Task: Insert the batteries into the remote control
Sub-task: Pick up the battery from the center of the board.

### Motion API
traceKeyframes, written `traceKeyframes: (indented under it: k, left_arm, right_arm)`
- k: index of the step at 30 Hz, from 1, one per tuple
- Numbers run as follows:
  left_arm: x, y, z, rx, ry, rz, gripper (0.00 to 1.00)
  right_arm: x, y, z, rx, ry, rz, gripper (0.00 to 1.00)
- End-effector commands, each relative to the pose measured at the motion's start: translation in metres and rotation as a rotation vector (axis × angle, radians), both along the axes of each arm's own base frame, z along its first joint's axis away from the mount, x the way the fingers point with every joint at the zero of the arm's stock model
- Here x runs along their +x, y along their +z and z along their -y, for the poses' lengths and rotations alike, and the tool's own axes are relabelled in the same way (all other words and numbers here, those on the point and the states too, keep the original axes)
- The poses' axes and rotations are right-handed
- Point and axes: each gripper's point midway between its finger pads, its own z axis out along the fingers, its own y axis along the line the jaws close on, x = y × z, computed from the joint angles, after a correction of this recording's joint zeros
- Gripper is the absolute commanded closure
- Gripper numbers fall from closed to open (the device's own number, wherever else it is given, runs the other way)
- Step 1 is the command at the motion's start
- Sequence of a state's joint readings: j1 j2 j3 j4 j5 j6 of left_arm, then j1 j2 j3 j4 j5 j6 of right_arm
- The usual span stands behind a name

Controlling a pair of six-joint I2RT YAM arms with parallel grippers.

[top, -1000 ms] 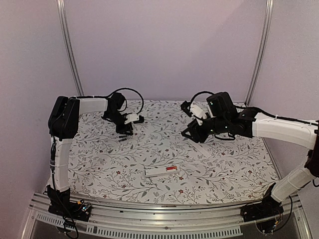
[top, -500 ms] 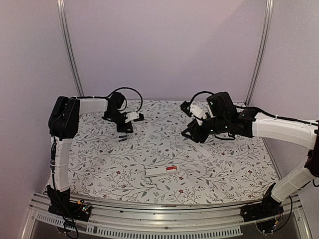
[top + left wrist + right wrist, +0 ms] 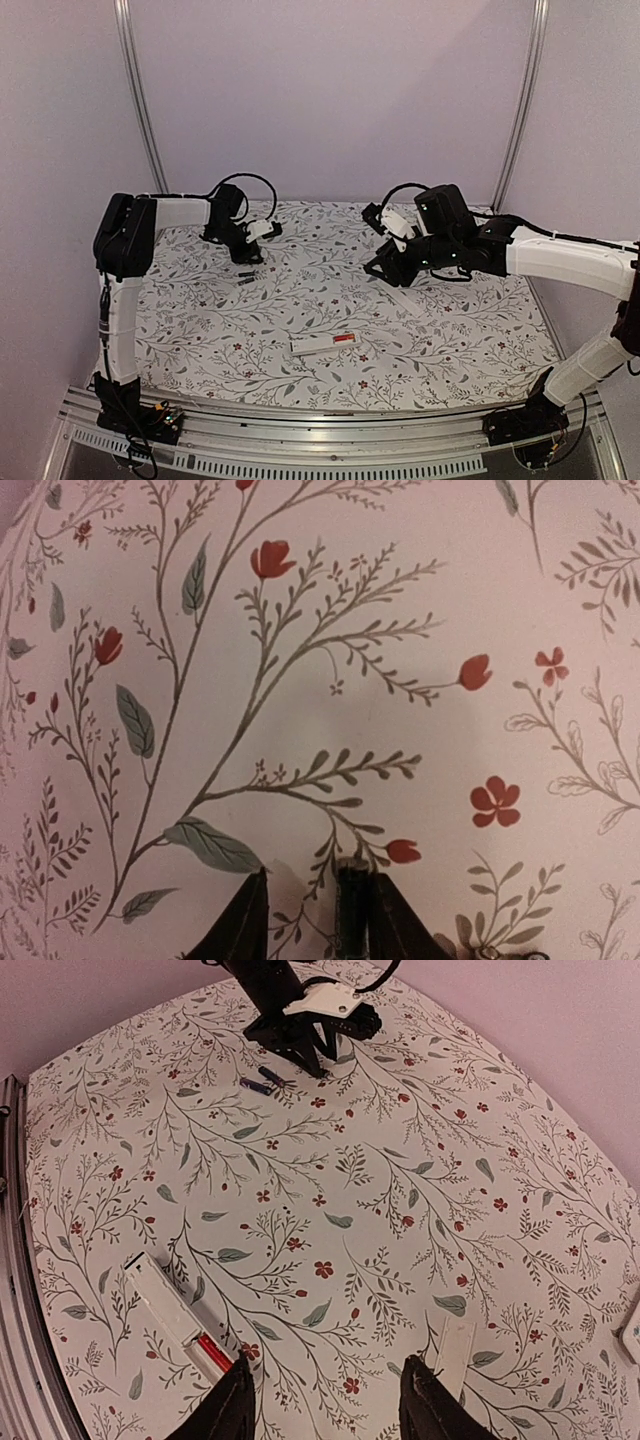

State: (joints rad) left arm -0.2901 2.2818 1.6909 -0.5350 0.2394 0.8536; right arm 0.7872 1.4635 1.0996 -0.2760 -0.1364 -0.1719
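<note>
The white remote control (image 3: 322, 344) lies face down near the front middle, with a red battery (image 3: 345, 339) in its open compartment. In the right wrist view the remote (image 3: 160, 1300) is at lower left. Two dark batteries (image 3: 245, 276) lie on the cloth at the back left, just in front of my left gripper (image 3: 248, 254). In the left wrist view that gripper (image 3: 320, 875) is open. A dark battery (image 3: 352, 910) rests against its right finger, apart from the left finger. My right gripper (image 3: 325, 1400) is open and holds nothing, hovering at the back right.
The remote's white cover (image 3: 405, 300) lies flat under the right arm, seen beside the right finger (image 3: 452, 1348). A flowered cloth (image 3: 450, 350) covers the table. A metal rail (image 3: 330, 425) runs along the near edge and walls close in the back and sides.
My left gripper has shifted a little toward the back left, away from the two loose batteries. The right arm has not moved.
</note>
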Motion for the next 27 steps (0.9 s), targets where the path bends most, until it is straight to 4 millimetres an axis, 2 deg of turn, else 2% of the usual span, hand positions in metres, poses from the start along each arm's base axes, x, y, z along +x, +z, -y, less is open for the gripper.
traceKeyframes:
  k: [1,10,14,17,21,24,27]
  left_arm:
    - [-0.009,-0.011,-0.026,0.035,0.089,-0.054,0.66]
    - [-0.012,-0.01,-0.031,0.015,0.117,-0.071,0.69]
    - [-0.012,-0.008,-0.03,0.006,0.118,-0.072,0.84]
    - [-0.012,-0.001,-0.027,-0.012,0.115,-0.067,1.0]
    - [0.001,0.03,-0.02,-0.072,0.136,0.005,1.0]
    - [0.007,0.068,-0.009,-0.161,0.146,0.066,1.0]
    - [0.004,0.106,0.001,-0.241,0.135,0.137,1.0]
  right_arm:
    - [-0.001,0.002,0.0,-0.001,-0.001,0.0,0.52]
    - [-0.002,0.005,0.002,0.006,-0.007,0.003,0.52]
    - [-0.002,0.006,0.002,0.01,-0.011,0.001,0.52]
    - [-0.002,0.008,0.002,0.013,-0.012,0.002,0.51]
    - [-0.001,0.012,0.002,0.023,-0.019,0.008,0.52]
    - [0.001,0.015,0.002,0.031,-0.033,0.011,0.51]
    - [0.003,0.019,0.003,0.044,-0.046,0.018,0.51]
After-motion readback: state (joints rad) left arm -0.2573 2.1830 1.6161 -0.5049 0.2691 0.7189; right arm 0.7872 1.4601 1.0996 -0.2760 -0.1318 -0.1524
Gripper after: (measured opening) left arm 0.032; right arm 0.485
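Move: The battery I want already lies between the parted fingers of my left hand, at pad height, its middle about 1 cm left of the hand point and a touch back. The next battery is some 5 cm back and 4 cm left of this hand, the other about 7 cm back and 4 cm left, both at about the same height. From my idle right hand the wanted battery is roughly 20 cm ahead, 31 cm left and 19 cm below. Staying low over the board, I slide my left hand about 2 cm left along the battery's length, turning some 5 degrees counter-clockwise. There I stop and close the fingers, pinching the battery across its sides, then start straight up, quickening, to nearly 3 cm above the start and away from the two other batteries. ##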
